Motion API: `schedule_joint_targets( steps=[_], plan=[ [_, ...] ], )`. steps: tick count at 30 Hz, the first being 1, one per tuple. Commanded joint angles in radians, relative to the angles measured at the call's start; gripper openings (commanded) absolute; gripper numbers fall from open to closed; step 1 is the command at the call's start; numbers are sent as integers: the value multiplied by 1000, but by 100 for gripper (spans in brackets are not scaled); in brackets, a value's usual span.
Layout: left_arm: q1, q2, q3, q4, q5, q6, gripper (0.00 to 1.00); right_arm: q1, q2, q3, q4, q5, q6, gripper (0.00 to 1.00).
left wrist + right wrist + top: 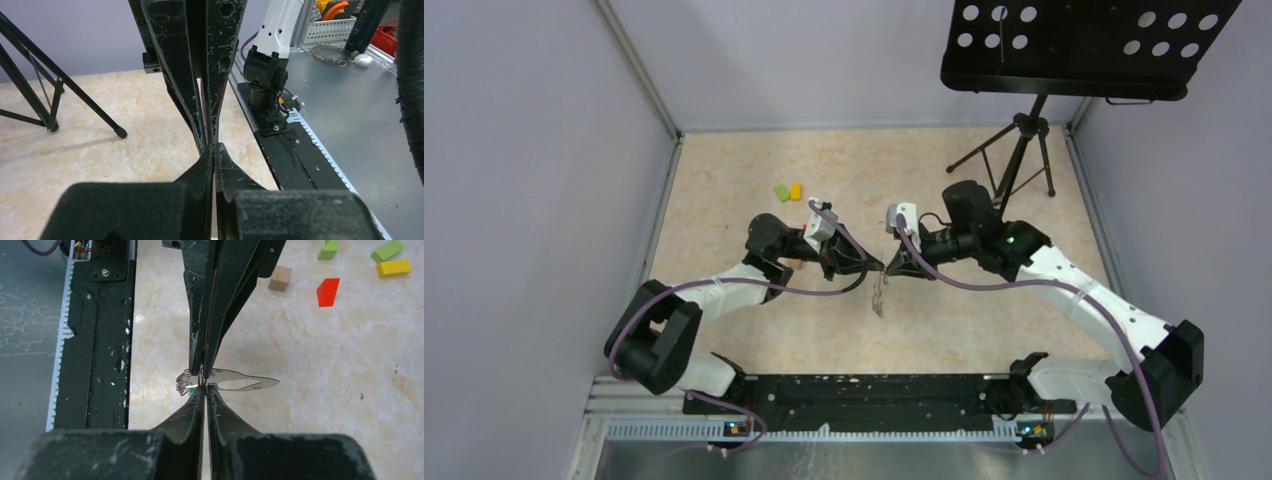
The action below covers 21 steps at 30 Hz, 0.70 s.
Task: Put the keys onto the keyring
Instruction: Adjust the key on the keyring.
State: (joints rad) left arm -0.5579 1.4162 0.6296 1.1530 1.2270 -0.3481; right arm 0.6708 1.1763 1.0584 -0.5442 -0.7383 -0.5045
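Above the middle of the table my two grippers meet tip to tip. My left gripper (878, 268) (214, 146) is shut on the keyring (201, 372), a thin dark wire that shows only as a short bit at its tips. Facing it, my right gripper (890, 270) (204, 387) is shut too, and the green tag (192, 389) of a key peeks out on both sides of its tips. Silver keys (240, 380) (879, 296) hang in a bunch just below the meeting point, clear of the table. The rest of the ring is hidden by the fingers.
A black music stand's tripod (1014, 150) stands at the back right. A green block (781, 193) and a yellow block (795, 189) lie at the back left; a red block (327, 291) and a wooden cube (279, 278) lie nearby. The black base rail (854, 390) runs along the near edge.
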Motion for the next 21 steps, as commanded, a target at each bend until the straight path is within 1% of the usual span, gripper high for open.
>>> schedule_joint_targets(
  steps=[1, 4, 8, 13, 21],
  plan=[
    [1, 4, -5, 72, 9, -13, 0, -7, 18, 10, 31, -38, 9, 7],
    [3, 7, -10, 74, 9, -10, 0, -7, 2, 12, 32, -34, 9, 16],
    [2, 13, -10, 77, 9, -9, 0, -7, -37, 8, 42, -12, 10, 23],
    [2, 21, -12, 92, 4, -19, 0, -6, -70, 8, 53, -2, 20, 26],
    [2, 29, -12, 112, -11, -41, 0, -7, -46, -9, 82, -21, 37, 27]
  ],
)
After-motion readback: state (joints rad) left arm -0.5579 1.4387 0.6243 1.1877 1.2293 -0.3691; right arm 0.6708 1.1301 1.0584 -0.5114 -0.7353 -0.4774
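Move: At the right fingertips, the keyring sits level and within about 1 cm to their left, where the left hand pinches it; from the left hand the ring is some 1 cm to the right. The keys hang about 4 cm below the right hand and 1 cm back. Down on the table, roughly 20 cm below that hand, lie the wooden block, about 11 cm ahead and 17 cm left, and the red block, some 17 cm ahead and 14 cm left. Opening its shut fingers to about a quarter, the right hand lets go at the keyring, dipping slightly as they part, then rises about 2 cm with its fingers spread around the ring area. The left hand keeps its closed pinch on the keyring, almost still. ##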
